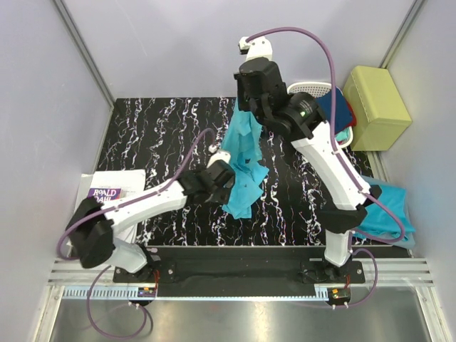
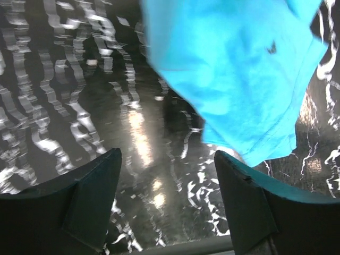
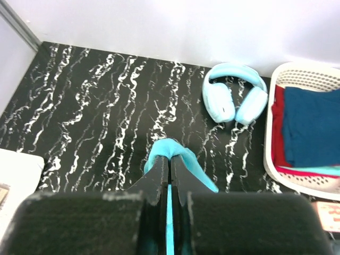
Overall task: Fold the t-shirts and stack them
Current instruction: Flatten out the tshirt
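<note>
A turquoise t-shirt (image 1: 244, 160) hangs in a long bunch over the middle of the black marbled table (image 1: 157, 135). My right gripper (image 1: 248, 107) holds it up by its top, and in the right wrist view this gripper (image 3: 170, 159) is shut on a fold of the t-shirt (image 3: 172, 147). My left gripper (image 1: 226, 172) is beside the hanging cloth's lower part. In the left wrist view it (image 2: 167, 159) is open with only table between its fingers, and the t-shirt's hem (image 2: 239, 69) hangs just beyond the right finger. A second turquoise t-shirt (image 1: 388, 210) lies crumpled at the table's right edge.
Pale blue headphones (image 3: 234, 98) lie at the back of the table. A white basket (image 3: 313, 71) with dark blue and red cloth stands at the back right. A yellow-green box (image 1: 375, 107) sits beyond it. A book (image 1: 114, 189) lies at the left edge.
</note>
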Robot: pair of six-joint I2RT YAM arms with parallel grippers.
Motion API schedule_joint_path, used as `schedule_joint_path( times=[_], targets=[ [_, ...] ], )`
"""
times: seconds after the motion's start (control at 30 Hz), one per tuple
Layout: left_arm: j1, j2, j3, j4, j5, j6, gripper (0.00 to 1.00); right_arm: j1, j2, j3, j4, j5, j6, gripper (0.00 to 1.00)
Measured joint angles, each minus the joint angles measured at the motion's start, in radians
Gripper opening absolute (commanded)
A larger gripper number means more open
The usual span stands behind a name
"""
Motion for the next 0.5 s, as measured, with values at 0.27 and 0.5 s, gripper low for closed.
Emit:
schedule_joint_path(
  times=[0.27, 0.5],
  targets=[
    [-0.110, 0.140, 0.110, 0.084, 0.071, 0.043, 0.79, 0.000, -0.019, -0.061, -0.026, 0.002, 0.002, 0.00],
    [-0.201, 0.311, 0.296, 0.132, 0.089, 0.077, 0.78, 0.000, 0.019, -0.043, -0.026, -0.022, 0.013, 0.00]
  ],
)
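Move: The lying lower part of the turquoise t-shirt is about 7 cm to the left hand's right, 6 cm ahead and some 11 cm below. From the right hand, which already holds the shirt's top end high up, that part lies some 43 cm down, about 5 cm back and 2 cm to the right. The headphones stand about 25 cm ahead of the right hand and 9 cm to its right, the basket 21 cm ahead and 29 cm to the right, both roughly 40 cm below. The left hand, open and empty, sweeps about 15 cm to the right across and above the shirt's near end, from its left side to beyond its lower right corner, dipping slightly at first, recovering its height and swinging some 20 degrees clockwise on the way. The right hand keeps its shut grip on the shirt's top end and, after a tiny shift to the right, sinks about 3 cm towards the table while drifting back a little to the left. ##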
